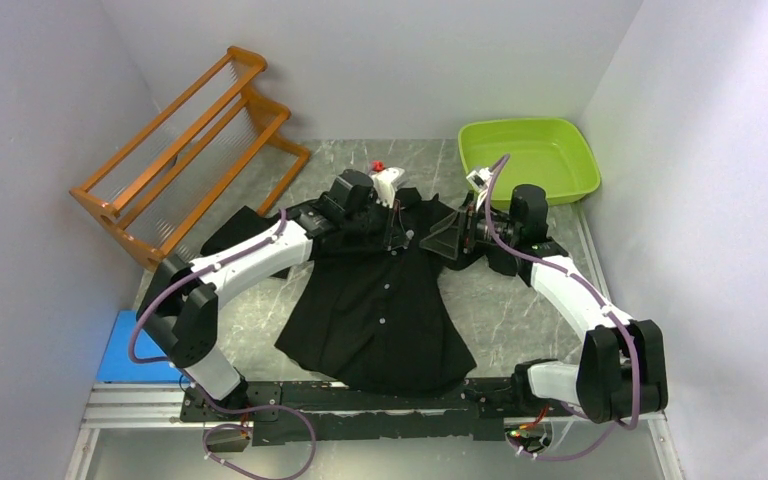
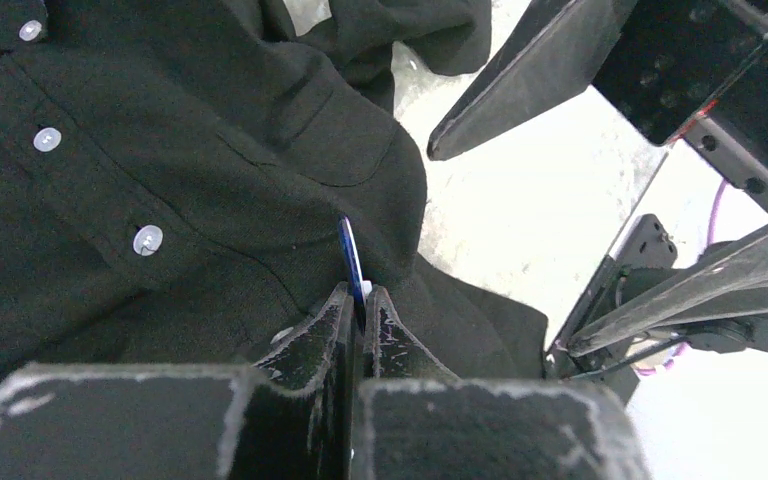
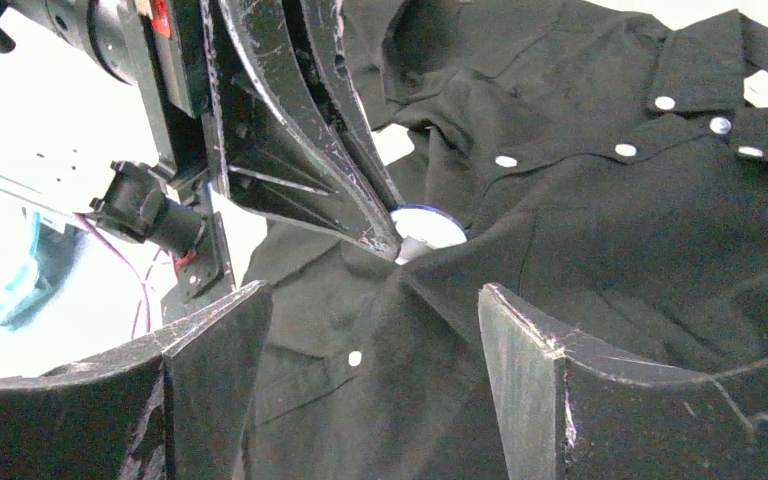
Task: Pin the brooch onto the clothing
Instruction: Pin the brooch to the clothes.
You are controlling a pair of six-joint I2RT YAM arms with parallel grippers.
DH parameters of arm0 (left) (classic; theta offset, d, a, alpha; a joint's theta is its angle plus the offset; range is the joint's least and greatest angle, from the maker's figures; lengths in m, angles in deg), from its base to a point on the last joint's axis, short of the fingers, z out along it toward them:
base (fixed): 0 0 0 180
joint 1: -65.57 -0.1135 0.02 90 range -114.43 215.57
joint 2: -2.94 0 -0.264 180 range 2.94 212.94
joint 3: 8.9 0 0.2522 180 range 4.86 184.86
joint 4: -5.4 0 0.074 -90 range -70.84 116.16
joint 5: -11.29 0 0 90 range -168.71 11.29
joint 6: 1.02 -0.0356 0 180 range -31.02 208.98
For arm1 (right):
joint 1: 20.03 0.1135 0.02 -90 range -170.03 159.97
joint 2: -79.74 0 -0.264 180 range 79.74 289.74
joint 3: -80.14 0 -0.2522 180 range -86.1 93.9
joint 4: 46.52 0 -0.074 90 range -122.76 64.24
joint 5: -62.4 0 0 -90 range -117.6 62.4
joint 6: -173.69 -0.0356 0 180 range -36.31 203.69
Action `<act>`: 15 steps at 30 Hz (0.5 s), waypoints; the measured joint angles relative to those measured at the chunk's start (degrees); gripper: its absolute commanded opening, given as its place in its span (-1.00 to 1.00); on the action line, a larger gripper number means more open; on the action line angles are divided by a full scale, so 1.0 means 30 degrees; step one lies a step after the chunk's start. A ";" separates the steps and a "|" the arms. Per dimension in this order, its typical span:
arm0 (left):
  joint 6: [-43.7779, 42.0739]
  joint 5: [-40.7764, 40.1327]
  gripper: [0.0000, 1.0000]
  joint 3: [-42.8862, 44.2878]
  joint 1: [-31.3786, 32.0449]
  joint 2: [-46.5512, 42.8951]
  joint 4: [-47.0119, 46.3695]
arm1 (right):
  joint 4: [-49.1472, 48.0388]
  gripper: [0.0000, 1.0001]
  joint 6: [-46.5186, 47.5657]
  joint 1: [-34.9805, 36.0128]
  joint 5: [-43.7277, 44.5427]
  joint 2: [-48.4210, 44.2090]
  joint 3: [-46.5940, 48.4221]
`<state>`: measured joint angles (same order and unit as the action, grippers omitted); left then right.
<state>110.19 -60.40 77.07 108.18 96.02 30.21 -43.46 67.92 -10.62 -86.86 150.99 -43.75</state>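
Observation:
The clothing, a black button-up shirt (image 1: 385, 310), lies spread on the table with its collar at the far side. My left gripper (image 2: 360, 298) is shut on the brooch (image 2: 352, 258), a thin round disc with a blue rim, seen edge-on against the shirt's chest (image 2: 210, 200). From the right wrist the brooch (image 3: 428, 228) shows as a pale disc at the left fingertips (image 3: 385, 232), pressed into a fold of the shirt (image 3: 580, 240). My right gripper (image 3: 375, 315) stands open just short of it, over the cloth, with nothing between its fingers. In the top view the left gripper (image 1: 398, 228) and the right gripper (image 1: 442, 238) face each other over the shirt's upper chest.
An orange wooden rack (image 1: 190, 150) stands at the back left. A green basin (image 1: 530, 155) sits at the back right. A small red item (image 1: 378, 165) lies behind the collar. A blue block (image 1: 125, 345) sits by the left arm's base. Walls close in on both sides.

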 measured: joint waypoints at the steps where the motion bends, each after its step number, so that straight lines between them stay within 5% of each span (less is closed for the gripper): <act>1: 0.0073 0.0146 -0.95 0.0000 -0.0066 -0.0080 0.0095 | -0.0058 0.51 0.0138 0.0117 0.0007 0.0000 0.0000; 15: 0.1362 0.1370 -0.95 0.0007 -0.0627 -0.1443 0.0867 | 0.0408 0.09 0.2018 0.1239 0.1246 0.0000 -0.0277</act>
<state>114.28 -56.29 77.09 106.30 91.69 32.81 -42.24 73.97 -6.91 -83.12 150.99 -44.58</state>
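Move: At the left fingertips, the brooch is already held, about 2 cm to the right of that hand's point and 1 cm lower, level fore and aft. From the right hand it lies roughly 7 cm left, 2 cm ahead and 2 cm below. From the left hand, the nearest placket button is about 3 cm back, 1 cm left and 5 cm down; the shirt collar is some 14 cm ahead, 5 cm left and 12 cm down. Lifting the brooch about 3 cm, the left hand also eases 1 cm or so back and to its left, fingers still shut on it and the shirt cloth still drawn up to it. Beside it, the right hand sinks and slides left, each a little over 1 cm, while its wide-open fingers close by about a quarter of their gap, not yet touching brooch or cloth. ##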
